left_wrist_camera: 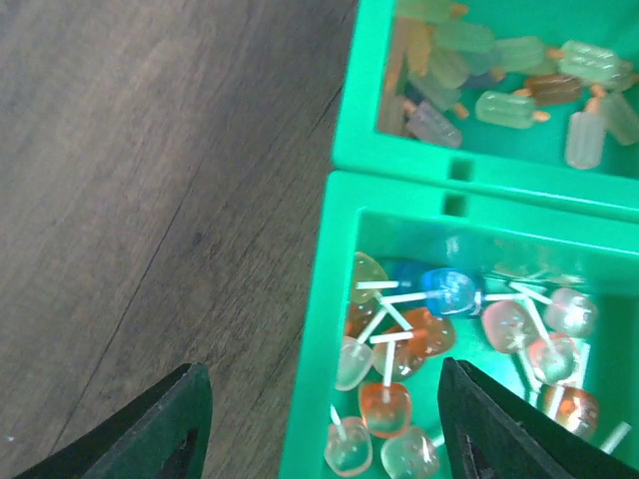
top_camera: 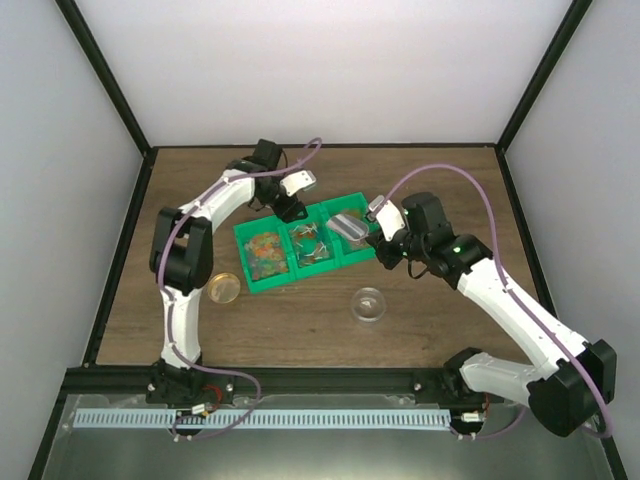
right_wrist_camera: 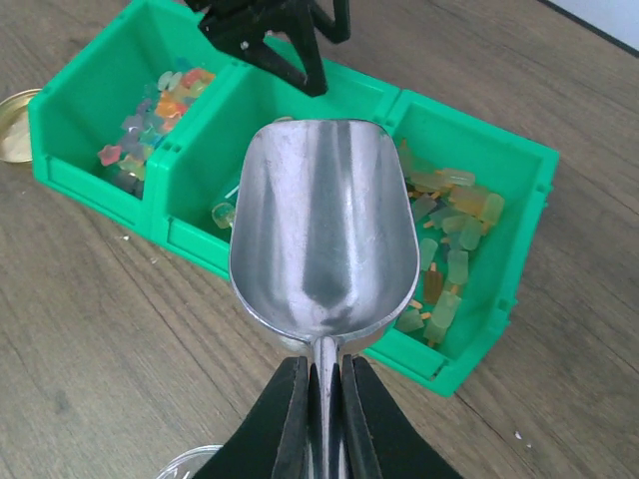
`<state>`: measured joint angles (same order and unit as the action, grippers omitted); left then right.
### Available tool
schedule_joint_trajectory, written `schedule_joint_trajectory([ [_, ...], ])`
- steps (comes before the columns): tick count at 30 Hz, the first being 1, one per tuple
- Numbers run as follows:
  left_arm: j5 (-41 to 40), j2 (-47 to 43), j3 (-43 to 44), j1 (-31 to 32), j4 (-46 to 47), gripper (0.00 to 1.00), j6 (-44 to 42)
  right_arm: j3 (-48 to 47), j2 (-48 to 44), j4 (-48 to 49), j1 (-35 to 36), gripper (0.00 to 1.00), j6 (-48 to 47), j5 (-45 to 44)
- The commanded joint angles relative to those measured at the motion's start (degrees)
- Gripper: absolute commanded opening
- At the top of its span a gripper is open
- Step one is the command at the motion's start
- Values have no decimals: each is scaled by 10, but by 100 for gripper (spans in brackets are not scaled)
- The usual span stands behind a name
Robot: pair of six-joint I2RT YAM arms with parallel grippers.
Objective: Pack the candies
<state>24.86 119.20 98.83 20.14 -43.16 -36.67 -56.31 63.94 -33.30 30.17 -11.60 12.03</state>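
The candies [top_camera: 265,252] [right_wrist_camera: 155,110], tiny mixed orange, red, yellow and green sweets, lie in the left bin of a green three-bin tray [top_camera: 262,286]. My right gripper [right_wrist_camera: 324,399] [top_camera: 380,224] is shut on the handle of an empty metal scoop [right_wrist_camera: 324,230] [top_camera: 350,226], which hovers over the middle and right bins. My left gripper [left_wrist_camera: 324,429] [top_camera: 292,208] hangs open over the far wall of the middle bin, nothing between its fingers. Below it lie lollipop sweets [left_wrist_camera: 399,344].
Popsicle-shaped gummies [right_wrist_camera: 449,239] [left_wrist_camera: 499,80] fill the right bin. A gold lid [top_camera: 224,288] [right_wrist_camera: 15,125] lies left of the tray. A clear round container [top_camera: 368,303] [right_wrist_camera: 190,464] stands on the wooden table [top_camera: 300,330] in front of the tray.
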Motion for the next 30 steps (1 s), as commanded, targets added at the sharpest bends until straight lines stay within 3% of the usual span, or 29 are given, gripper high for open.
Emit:
schedule_joint_trajectory([
  [1,-32,42,35,8,-7,63,-17,-34,4,-31,-4,1,11,-34],
  [6,-44,76,60,21,-8,51,-16,-41,23,-52,-4,1,1,-43],
  [13,-14,104,97,22,-10,15,64,-59,37,-64,-5,1,-28,-45],
  [17,4,102,97,21,-3,5,105,-70,54,-60,-17,1,-33,-52],
  [30,166,102,75,-7,32,4,161,-132,143,-80,-76,1,-69,-63],
])
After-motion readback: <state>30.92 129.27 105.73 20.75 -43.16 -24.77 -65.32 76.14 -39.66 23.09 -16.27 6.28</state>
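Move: The left hand's open fingers are 5 cm above the green tray's far rim, its grip spot 1 cm ahead and 1 cm right. From that hand the lollipop compartment is 7 cm back, 2 cm right; the popsicle compartment 4 cm back, 10 cm right. The right hand holds the scoop; from it the popsicle compartment lies about 11 cm ahead, 4 cm left, 17 cm below, the glass bowl 7 cm back, straight below otherwise. Left hand sinks 4 cm, pinches the far rim, edges right; right hand carries the scoop 5 cm forward, rightward. ##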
